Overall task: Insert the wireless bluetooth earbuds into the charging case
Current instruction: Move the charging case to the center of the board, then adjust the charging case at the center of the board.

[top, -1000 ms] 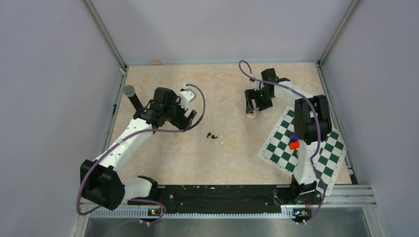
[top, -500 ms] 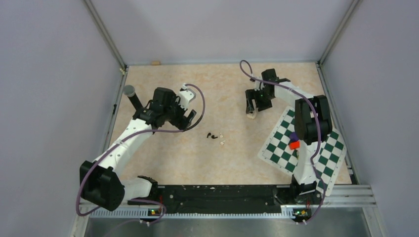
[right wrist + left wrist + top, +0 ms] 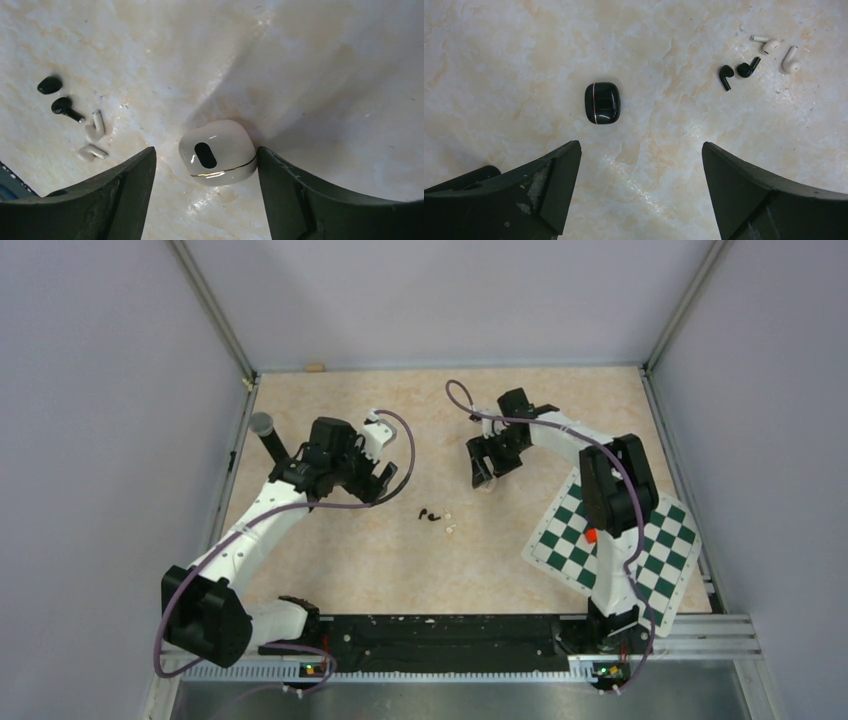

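Observation:
The charging case (image 3: 602, 103), glossy black with a thin seam line, lies shut on the marble tabletop just ahead of my left gripper (image 3: 641, 150), which hangs above it, open and empty. The two black earbuds (image 3: 725, 76) (image 3: 748, 68) lie side by side to its right, seen also as black earbuds (image 3: 428, 512) from above and as black earbuds (image 3: 50, 85) at far left in the right wrist view. My right gripper (image 3: 206, 148) stands open around a white case (image 3: 218, 152); its right finger touches the case and the left finger is apart.
Two white earbuds (image 3: 790, 61) lie right beside the black pair. A green-and-white chessboard mat (image 3: 640, 550) with a red block (image 3: 592, 536) covers the right side. A black post with a grey tip (image 3: 264, 428) stands by the left wall.
My right arm has swung left toward the earbuds, the white case sliding along between its jaws, which have narrowed. The left arm has not moved.

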{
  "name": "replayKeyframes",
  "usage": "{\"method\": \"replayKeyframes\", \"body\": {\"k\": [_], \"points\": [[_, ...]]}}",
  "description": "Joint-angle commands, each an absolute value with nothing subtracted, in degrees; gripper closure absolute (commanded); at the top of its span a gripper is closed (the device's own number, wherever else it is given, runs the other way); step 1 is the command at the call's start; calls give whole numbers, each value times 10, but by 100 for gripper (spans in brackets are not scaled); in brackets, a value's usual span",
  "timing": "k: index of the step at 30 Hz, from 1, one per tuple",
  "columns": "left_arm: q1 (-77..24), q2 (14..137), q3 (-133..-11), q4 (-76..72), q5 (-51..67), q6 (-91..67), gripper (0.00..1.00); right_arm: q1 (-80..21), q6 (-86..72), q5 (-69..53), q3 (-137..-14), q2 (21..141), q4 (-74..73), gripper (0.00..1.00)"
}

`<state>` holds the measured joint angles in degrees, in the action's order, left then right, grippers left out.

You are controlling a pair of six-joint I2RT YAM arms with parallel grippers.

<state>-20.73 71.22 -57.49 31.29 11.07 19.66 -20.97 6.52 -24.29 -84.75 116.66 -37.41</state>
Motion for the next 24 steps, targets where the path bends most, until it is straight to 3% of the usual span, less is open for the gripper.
{"method": "replayKeyframes", "body": {"k": [1,6,10,16,24], "points": [[-207,690,-570,294,113,195,4,-219,94,-289,-840,1146,-386,20],[-207,690,-570,294,114,195,4,-219,111,-291,-832,1109,-392,10],[-207,691,-570,294,115,195,4,-223,154,-267,-825,1093,-410,9],[-207,688,-570,294,118,195,4,-237,177,-121,-809,1100,-395,6],[-207,685,-570,294,117,194,4,-239,173,-56,-806,1123,-384,5]]}}
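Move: The white charging case lies right at the right hand's fingertips, about 1 cm to the left, level fore and aft and some 2 cm below, its near-side edge seeming to meet one finger. From that hand the white earbuds lie about 11 cm back and 12 cm left, the black earbuds about 10 cm back and 18 cm left, both some 3 cm down. From the idle left hand the white case is roughly 29 cm right, 3 cm ahead and 14 cm below. The right hand, its fingers spreading from about two-thirds to almost fully open, lets the finger that was at the white case come free of it, first easing back about 2 cm and rising 1 cm, with a slight drift to the left. It then swings about 4 cm to the right and 1.5 cm forward, away from the case, sinking again to its starting height while the wrist turns some 15 degrees so that the fingers point more steeply down. ##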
